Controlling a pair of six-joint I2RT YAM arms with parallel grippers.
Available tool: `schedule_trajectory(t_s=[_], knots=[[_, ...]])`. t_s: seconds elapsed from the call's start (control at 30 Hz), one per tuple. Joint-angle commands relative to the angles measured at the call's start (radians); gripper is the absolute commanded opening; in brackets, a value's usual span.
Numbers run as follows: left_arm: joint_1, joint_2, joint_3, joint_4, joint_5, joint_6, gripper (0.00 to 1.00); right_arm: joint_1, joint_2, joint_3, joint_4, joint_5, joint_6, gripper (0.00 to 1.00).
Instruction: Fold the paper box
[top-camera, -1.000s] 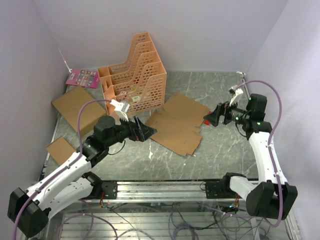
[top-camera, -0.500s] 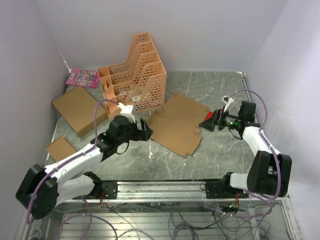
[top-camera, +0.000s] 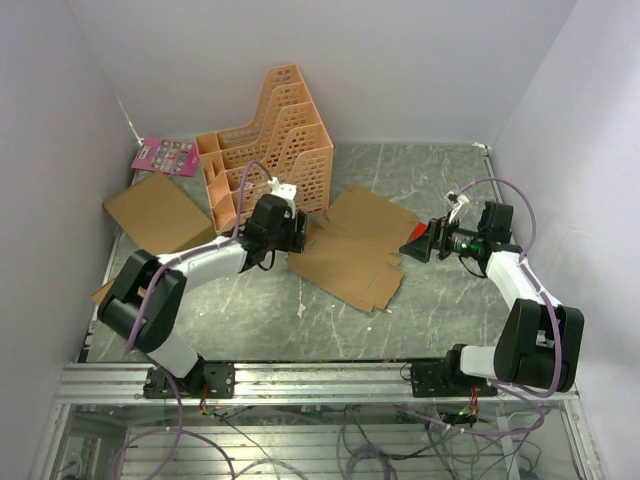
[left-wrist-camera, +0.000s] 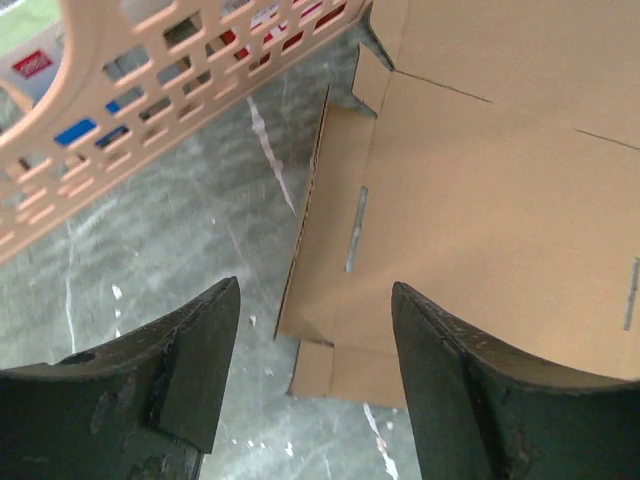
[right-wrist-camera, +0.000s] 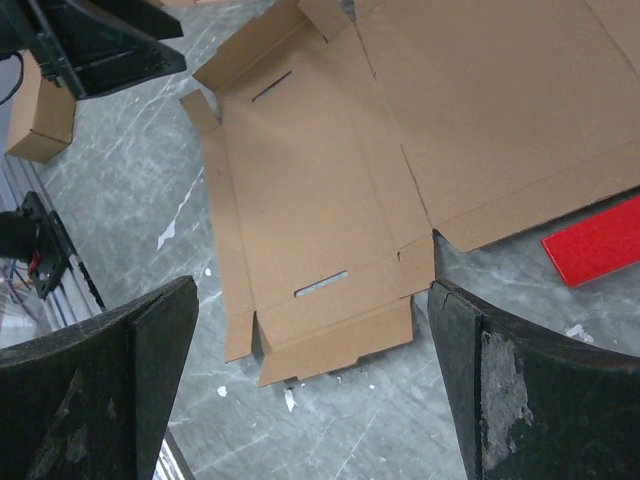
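The paper box (top-camera: 355, 245) lies flat and unfolded on the grey table, a brown die-cut sheet with notched flaps and slots. My left gripper (top-camera: 297, 235) is at its left edge, low over the table. In the left wrist view it (left-wrist-camera: 315, 290) stands open, its jaws straddling the edge flap of the sheet (left-wrist-camera: 480, 200) without touching it. My right gripper (top-camera: 410, 245) is at the sheet's right edge, also open. In the right wrist view its (right-wrist-camera: 312, 290) wide jaws frame the sheet (right-wrist-camera: 330, 200), with nothing between them.
An orange file rack (top-camera: 265, 150) stands just behind the left gripper and close to the sheet. A larger flat cardboard box (top-camera: 155, 215) and a pink booklet (top-camera: 165, 155) lie at the back left. A small cardboard box (right-wrist-camera: 40, 110) sits front left. A red strip (right-wrist-camera: 600, 240) lies by the sheet's right edge.
The left arm has reached forward and right to the sheet's left edge, and its jaws have narrowed slightly. The right arm dropped low toward the right edge, then held still.
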Motion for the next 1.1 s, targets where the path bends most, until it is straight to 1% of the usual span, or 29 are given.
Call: schedule_trajectory(t_s=[0.0, 0.07, 0.27, 0.53, 0.6, 0.63, 0.67, 0.87, 1.07], knots=[[0.003, 0.084, 0.08, 0.017, 0.003, 0.081, 0.69, -0.008, -0.014, 0.023, -0.004, 0.011, -0.017, 0.97], [0.003, 0.12, 0.105, 0.013, -0.002, 0.095, 0.64, -0.008, -0.016, 0.023, -0.005, 0.014, -0.016, 0.97], [0.002, 0.225, 0.193, -0.044, -0.069, 0.124, 0.42, -0.008, -0.017, 0.027, -0.009, 0.014, -0.015, 0.97], [-0.008, 0.33, 0.247, -0.06, -0.091, 0.16, 0.28, -0.008, -0.017, 0.03, -0.012, 0.013, -0.016, 0.97], [-0.014, 0.334, 0.245, -0.048, -0.088, 0.171, 0.2, -0.009, -0.019, 0.032, -0.015, 0.016, -0.018, 0.97], [-0.018, 0.328, 0.24, -0.044, -0.09, 0.178, 0.13, -0.008, -0.019, 0.032, -0.015, 0.019, -0.018, 0.97], [-0.021, 0.32, 0.234, -0.037, -0.094, 0.186, 0.08, -0.008, -0.018, 0.032, -0.015, 0.02, -0.019, 0.97], [-0.059, 0.169, 0.113, 0.046, -0.132, 0.257, 0.07, -0.009, -0.019, 0.034, -0.019, 0.021, -0.019, 0.97], [-0.082, -0.07, -0.043, 0.113, -0.139, 0.28, 0.07, -0.01, -0.029, 0.041, -0.034, 0.019, -0.041, 0.97]])
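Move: The upright side flap on the left edge of the cardboard sheet lies about 4 cm ahead of the left hand, 1 cm to its right and 6 cm below. The sheet's middle is some 13 cm to the right and 3 cm ahead, the small corner tab at the flap's far end about 10 cm ahead and 4 cm right, and the orange rack's middle roughly 18 cm ahead and 7 cm left. From the right hand, the flap is about 25 cm left, 8 cm ahead and 11 cm below. Pinches the standing side flap between the left fingertips: the left hand sinks about 6 cm while easing some 4 cm forward, rolling its left side up a little and closing from three-quarters open to shut around the cardboard. Keeping the grip, it then lifts and draws back about 4 cm each way, the wrist turning slightly clockwise. ##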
